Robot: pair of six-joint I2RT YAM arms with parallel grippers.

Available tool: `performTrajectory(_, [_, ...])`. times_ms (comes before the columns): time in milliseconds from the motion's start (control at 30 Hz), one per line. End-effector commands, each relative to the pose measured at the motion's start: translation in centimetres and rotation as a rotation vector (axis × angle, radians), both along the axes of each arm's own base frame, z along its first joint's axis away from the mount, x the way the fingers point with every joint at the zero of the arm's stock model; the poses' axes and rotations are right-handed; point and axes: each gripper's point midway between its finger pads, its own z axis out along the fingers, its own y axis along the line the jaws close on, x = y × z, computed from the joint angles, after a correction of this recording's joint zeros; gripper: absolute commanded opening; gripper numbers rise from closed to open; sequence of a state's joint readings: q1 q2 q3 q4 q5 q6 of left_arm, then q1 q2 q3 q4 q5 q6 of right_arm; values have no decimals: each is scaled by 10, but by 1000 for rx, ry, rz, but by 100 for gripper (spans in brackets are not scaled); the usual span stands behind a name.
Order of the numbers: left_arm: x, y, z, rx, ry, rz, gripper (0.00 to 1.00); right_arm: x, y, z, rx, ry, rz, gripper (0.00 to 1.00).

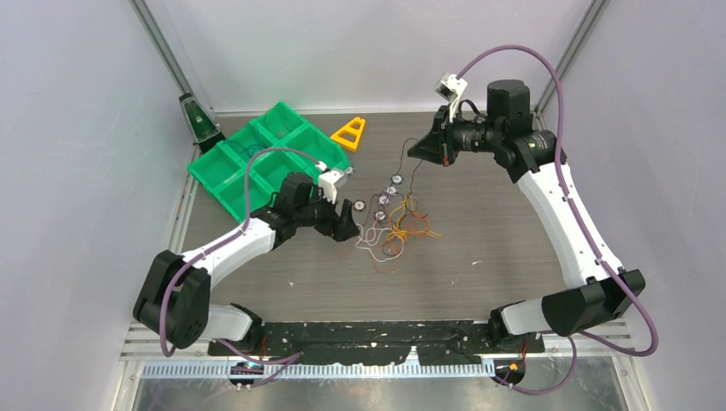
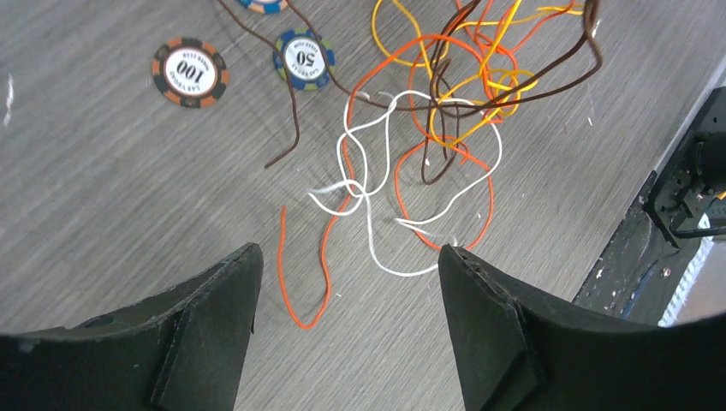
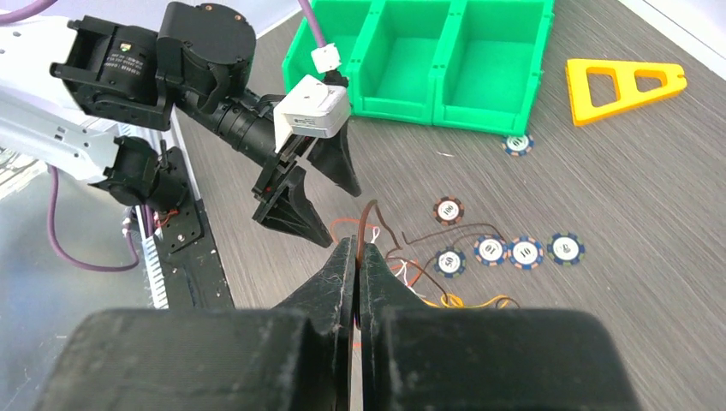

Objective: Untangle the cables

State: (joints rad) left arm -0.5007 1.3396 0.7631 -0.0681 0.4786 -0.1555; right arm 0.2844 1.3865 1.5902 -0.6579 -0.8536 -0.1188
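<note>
The cables (image 1: 401,224) lie as a loose tangle of orange, yellow, white and dark brown wires (image 2: 445,103) on the table's middle. My left gripper (image 2: 342,257) hovers open just left of the tangle, nothing between its fingers. An orange wire (image 2: 327,278) and a white wire (image 2: 370,240) lie on the table just beyond its tips. My right gripper (image 3: 357,244) is raised behind the tangle and shut on a dark brown wire (image 3: 363,229), which trails down to the bunch. In the top view the left gripper (image 1: 347,228) and right gripper (image 1: 419,154) flank the cables.
Several poker chips (image 1: 384,199) lie in a line behind the tangle, two close to the wires (image 2: 190,73). A green compartment bin (image 1: 265,158) stands at the back left, a yellow triangle (image 1: 349,133) beside it. The black base strip (image 2: 633,248) borders the near edge.
</note>
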Motion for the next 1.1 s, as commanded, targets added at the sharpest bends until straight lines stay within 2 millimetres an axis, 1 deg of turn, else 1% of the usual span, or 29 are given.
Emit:
performTrajectory(0, [1,-6,-2,-38,55,51,75,12,-15,5,3,4,-82,6])
performTrajectory(100, [2,-24,6,-79,-27,-33,68,14,-20,3,4,18,-98,5])
performTrajectory(167, [12,-33,12,-117,-48,-26,62,13,-20,-2,4,37,-96,5])
performTrajectory(200, [19,-36,8,-121,-15,9,58,12,-19,-6,3,51,-91,5])
performTrajectory(333, [46,-41,2,-165,82,129,56,4,-20,-17,-5,77,-84,5])
performTrajectory(400, [52,-46,1,-194,90,142,57,0,-21,-18,-7,75,-83,5])
performTrajectory(500, [56,-54,0,-203,103,131,56,-5,-23,-16,-12,64,-85,5])
performTrajectory(567, [58,-59,0,-218,102,108,50,-6,-25,-16,-20,63,-91,5])
performTrajectory(633, [57,-64,-3,-221,116,92,44,-7,-27,-15,-23,62,-97,5])
performTrajectory(700, [57,-67,-7,-224,128,83,42,-8,-29,-13,-19,59,-104,5])
performTrajectory(833, [61,-78,-1,-272,125,60,44,-11,-31,-6,-9,49,-105,6])
performTrajectory(933, [60,-90,4,-276,100,15,46,-14,-31,-7,-10,60,-102,5])
performTrajectory(1067, [62,-102,0,-271,104,-7,45,-18,-32,-11,-18,71,-97,6])
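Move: The cable tangle's middle lies about 12 cm to the left hand's right, 4 cm ahead and 9 cm below. Around it, the orange 100 chip sits some 11 cm ahead and 2 cm right of that hand, the blue-green 50 chip roughly 8 cm ahead and 8 cm right, both about 10 cm down. From the right hand, which already holds a brown cable up, the tangle lies almost straight below: some 32 cm down, 3 cm left, 1 cm ahead. The loose tangle is approached by the left hand, which, after barely backing off, goes about 8 cm right and 5 cm forward, sinking 2 or 3 cm to the tangle's edge by the 50 chip; its fingers close to about half open and the wrist turns some 15 degrees. The right hand keeps its pinch on the brown cable, easing 3 cm right and nearly as far down. ##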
